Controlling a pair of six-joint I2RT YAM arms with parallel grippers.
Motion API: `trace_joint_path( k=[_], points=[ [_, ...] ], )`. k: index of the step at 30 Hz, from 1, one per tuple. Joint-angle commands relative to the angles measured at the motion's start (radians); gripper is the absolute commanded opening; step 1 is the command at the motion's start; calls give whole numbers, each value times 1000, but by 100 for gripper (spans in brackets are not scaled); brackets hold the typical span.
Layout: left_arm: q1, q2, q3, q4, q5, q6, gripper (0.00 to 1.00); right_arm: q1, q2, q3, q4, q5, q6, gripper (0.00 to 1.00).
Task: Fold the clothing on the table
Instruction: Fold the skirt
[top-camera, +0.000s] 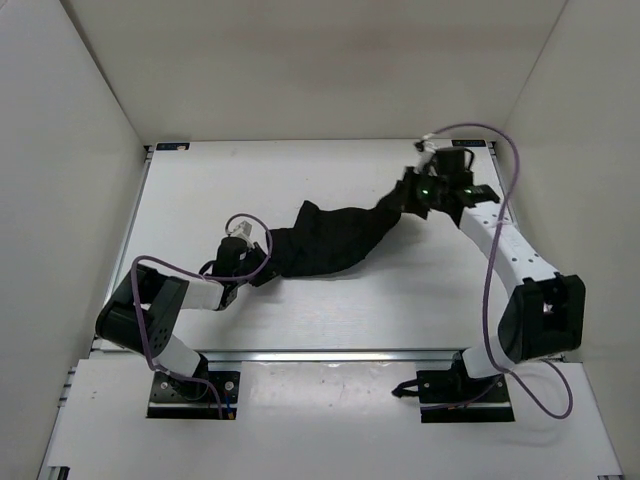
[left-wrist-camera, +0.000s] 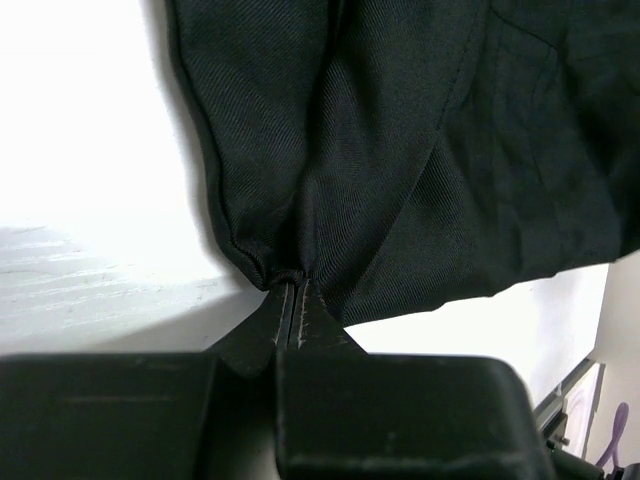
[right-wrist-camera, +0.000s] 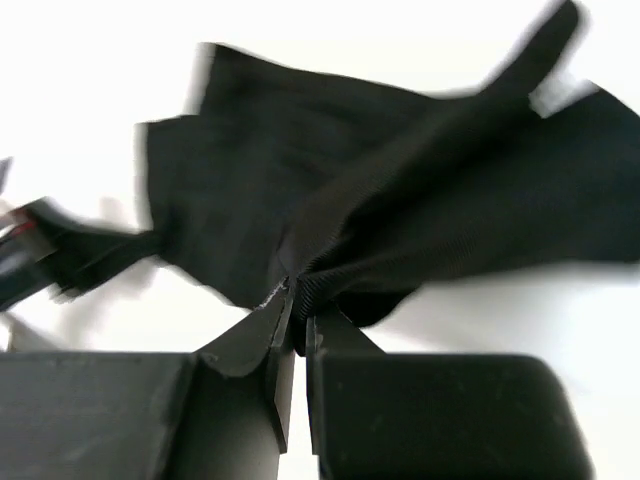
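Observation:
The clothing (top-camera: 335, 238) is a black ribbed garment stretched in a crumpled band across the middle of the white table (top-camera: 330, 310), from lower left to upper right. My left gripper (top-camera: 262, 268) is shut on its near left end; in the left wrist view the fabric (left-wrist-camera: 400, 150) bunches right at the pinched tips of the gripper (left-wrist-camera: 292, 285). My right gripper (top-camera: 412, 190) is shut on the far right end, which rises off the table. In the right wrist view the cloth (right-wrist-camera: 400, 210) fans out from the closed gripper (right-wrist-camera: 297, 300).
White walls (top-camera: 70, 150) enclose the table on three sides, and a metal rail (top-camera: 330, 354) runs along its near edge. The right arm's purple cable (top-camera: 505, 150) loops above its wrist near the far right corner. The left arm (top-camera: 150, 310) lies folded low at the near left.

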Motion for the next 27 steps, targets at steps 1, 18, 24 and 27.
trace_joint_path(
  k=[1,18,24,27],
  points=[
    [3,-10,-35,57,-41,-14,0,172,74,142,-3,-7,-82,1],
    [43,-72,-163,152,-4,-17,0,596,640,423,44,-222,-41,0],
    [49,-77,-179,167,10,-22,0,637,707,532,-26,-285,-99,3],
    [51,-77,-179,166,10,-22,1,657,710,572,-55,-313,-120,6]
  ],
)
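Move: The skirt's left corner, pinched by the left fingers down at the table, is where the right hand is heading: some 31 cm to its left, 8 cm back and about 17 cm below. The skirt's far peak lies roughly 10 cm ahead and 23 cm left of the right hand, 16 cm down. The part of the skirt still on the table centres about 17 cm to the right hand's left, level with it fore and aft, 17 cm below. The skirt's raised right end, still pinched in the shut right fingers, is swept quickly leftward over the rest of the cloth, about 29 cm in an arc: first up some 3 cm, then down and back towards the corner under the left hand, the wrist turning about 45 degrees counter-clockwise. The left hand keeps its pinch on that corner, easing back and left a couple of centimetres. ##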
